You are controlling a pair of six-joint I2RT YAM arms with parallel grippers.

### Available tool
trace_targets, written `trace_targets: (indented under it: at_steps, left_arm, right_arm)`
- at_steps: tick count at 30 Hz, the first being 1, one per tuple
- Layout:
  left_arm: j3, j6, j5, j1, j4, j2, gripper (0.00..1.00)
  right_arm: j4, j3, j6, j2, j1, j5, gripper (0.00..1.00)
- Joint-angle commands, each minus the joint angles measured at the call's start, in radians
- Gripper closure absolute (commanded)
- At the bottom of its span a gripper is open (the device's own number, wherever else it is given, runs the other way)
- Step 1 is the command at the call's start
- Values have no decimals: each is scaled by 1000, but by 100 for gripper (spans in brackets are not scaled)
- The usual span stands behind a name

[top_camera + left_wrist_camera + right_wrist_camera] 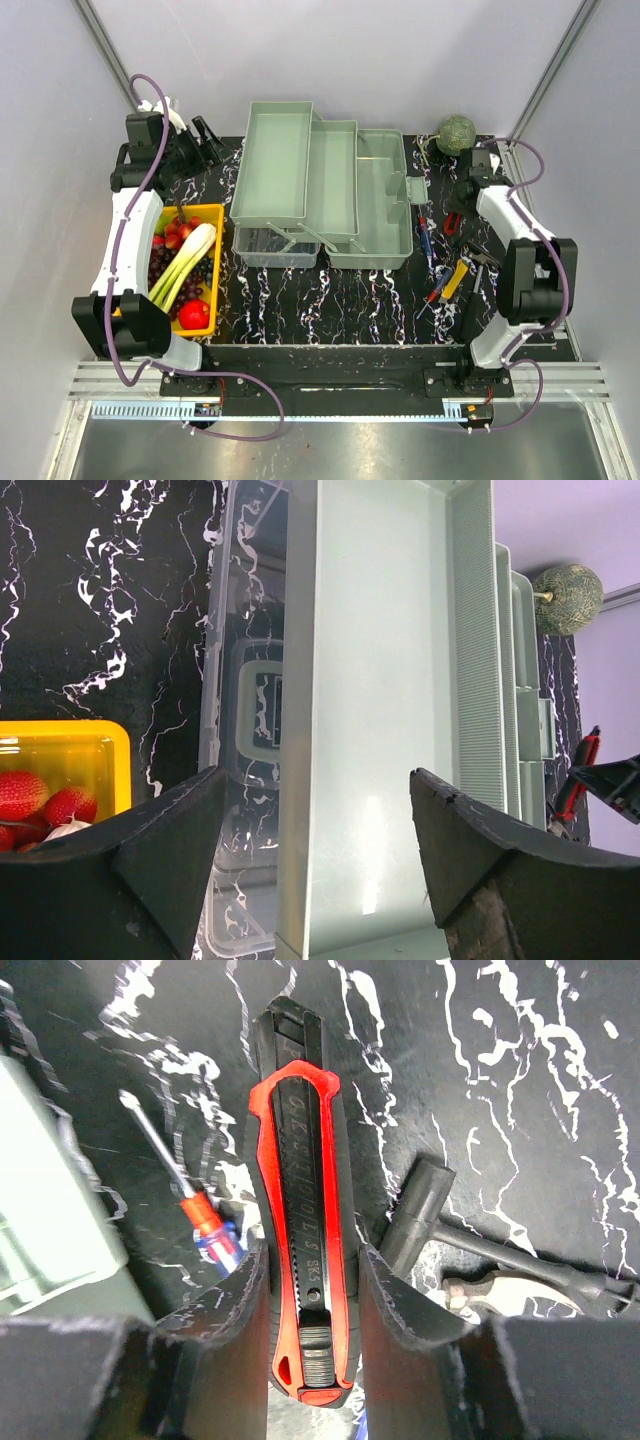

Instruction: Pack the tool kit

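The tool kit's pale grey-green toolbox (385,195) stands open at the middle of the table, its fold-out trays (275,160) stepped up to the left and the translucent lid (270,247) lying under them. My right gripper (312,1250) is shut on a red and black utility knife (300,1130), a finger pressed on each side; it is lifted. A red and blue screwdriver (205,1225) and a black hammer (420,1210) lie below it. My left gripper (318,780) is open and holds nothing, hanging left of the top tray (385,680).
A yellow tray (215,215) of produce with leek, grapes and strawberries sits at the left. A green melon (456,133) rests at the back right. More tools, among them a yellow-handled one (455,280), lie right of the toolbox near the right arm.
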Motion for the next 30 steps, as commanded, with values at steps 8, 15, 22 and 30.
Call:
trace_targets:
  at_steps: [8,15,22,30]
  left_arm:
    - [55,-33,29,6,24,-41,20]
    - [48,-37,39,6,24,-49,2]
    - [22,-42,46,6,24,-69,1]
    - [-6,-40,46,6,24,-89,1]
  right_arm:
    - [-12,196,135,-208,110,-217,92]
    - [110,262,228,-141,383,-298,91]
    - [190,329,298,-2,501,-306,89]
    - [155,402,350,117,538,-245,87]
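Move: The right hand, already holding the red-and-black utility knife some 8 cm above the table, is taking it to the tool box's middle tray, about 34 cm left, 7 cm ahead and slightly higher. The deep bottom box lies on the way, some 22 cm left and 8 cm ahead, a bit lower; a long screwdriver lies level with the hand, 7 cm left and 8 cm below. From the left hand, the middle tray is about 31 cm right, 7 cm ahead and 19 cm down. Right hand, knife still held, climbs about 17 cm, sweeps 32 left, then sinks above the middle tray. ##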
